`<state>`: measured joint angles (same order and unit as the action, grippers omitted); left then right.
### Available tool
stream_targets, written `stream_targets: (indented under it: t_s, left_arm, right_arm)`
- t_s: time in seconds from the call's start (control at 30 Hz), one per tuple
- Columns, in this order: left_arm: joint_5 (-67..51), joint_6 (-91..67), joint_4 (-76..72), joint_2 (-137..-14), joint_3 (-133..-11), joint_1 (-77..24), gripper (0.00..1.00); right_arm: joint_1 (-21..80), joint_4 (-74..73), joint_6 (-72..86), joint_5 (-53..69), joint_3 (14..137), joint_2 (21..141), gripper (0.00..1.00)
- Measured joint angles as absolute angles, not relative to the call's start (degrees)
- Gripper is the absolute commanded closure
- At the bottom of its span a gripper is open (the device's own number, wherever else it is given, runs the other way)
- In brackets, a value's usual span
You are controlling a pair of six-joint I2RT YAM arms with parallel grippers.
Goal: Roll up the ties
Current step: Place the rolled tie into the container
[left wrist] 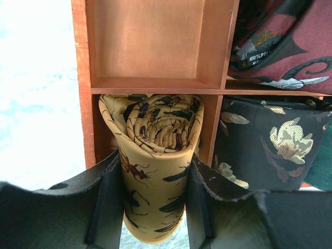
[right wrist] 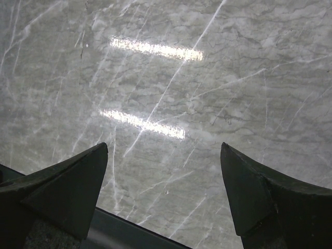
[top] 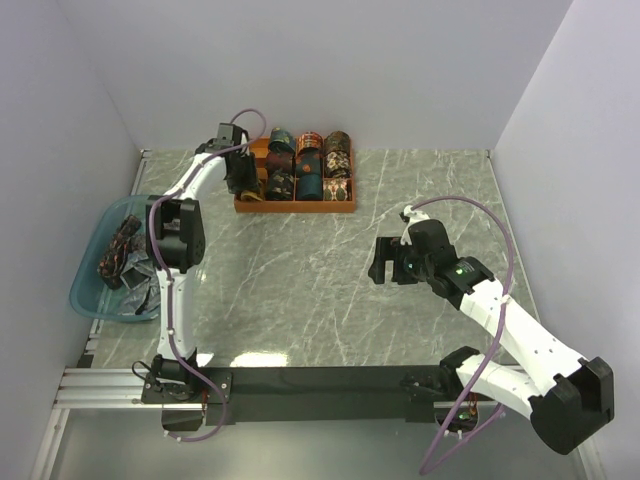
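Note:
A rolled mustard-gold tie [left wrist: 155, 150] with dark insect motifs stands on end between the pads of my left gripper [left wrist: 154, 174], which is shut on it. The roll's far end sits in the near-left compartment of the orange tray [left wrist: 82, 78]; the compartment beyond it is bare. In the top view the left gripper [top: 240, 172] hovers at the tray's left end. Rolled ties fill the other columns, among them a maroon one [left wrist: 290, 36] and a black floral one [left wrist: 270, 145]. My right gripper [top: 385, 262] stands open over bare marble, with nothing between its fingers [right wrist: 83, 181].
A translucent blue basin [top: 88, 298] at the table's left edge holds several loose dark ties [top: 122, 250]. The orange tray [top: 295, 208] lies at the back near the wall. White walls close in the table on three sides.

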<state>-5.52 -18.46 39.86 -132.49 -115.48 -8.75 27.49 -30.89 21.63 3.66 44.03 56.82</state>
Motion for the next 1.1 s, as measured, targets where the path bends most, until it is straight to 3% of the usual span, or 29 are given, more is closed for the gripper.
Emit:
stream_targets:
  t_s: [0.33,0.43,0.83,1.1]
  left_arm:
    - [-2.22,-18.46,40.38,-132.53,-115.96,-9.82,0.40]
    - [-1.96,-18.46,40.42,-132.49,-115.96,-9.85,0.32]
    - [-1.50,-20.05,42.92,-128.16,-116.07,-9.91,0.05]
    - [-0.82,-23.62,42.33,-111.79,-112.42,-9.87,0.01]
  right_arm:
    - [27.49,-30.98,22.02,3.38,43.92,55.40,0.05]
    - [27.49,-31.00,22.02,3.18,43.90,54.33,0.05]
    - [27.49,-34.33,22.00,1.56,44.14,47.90,0.05]
    - [27.49,-40.25,22.04,-4.12,49.91,38.61,0.05]
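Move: The rolled yellow tie sits in the left fingers at the container's front-left compartment, its middle about 2 cm below the hand point and 1 cm ahead. The dark floral tie fills the next compartment, roughly 8 cm to the right and 1 cm ahead. The empty compartment lies about 8 cm ahead, straight out, and the maroon tie 8 cm ahead and 8 cm right. From the right hand, the yellow tie is some 30 cm ahead, 33 cm left and 9 cm lower. Staying in place over the front-left compartment, the left fingers, still pinching the rolled yellow tie, spread from about half to fully open and let go of it, and then the hand climbs faster and faster some 16 cm straight up out of the container, easing back about 3 cm late on while its fingers tilt outward by about 15 degrees. Meanwhile the empty right hand, its fingers staying wide open, rises about 9 cm over bare table, drifting right and slightly back, with a similar outward tilt. ##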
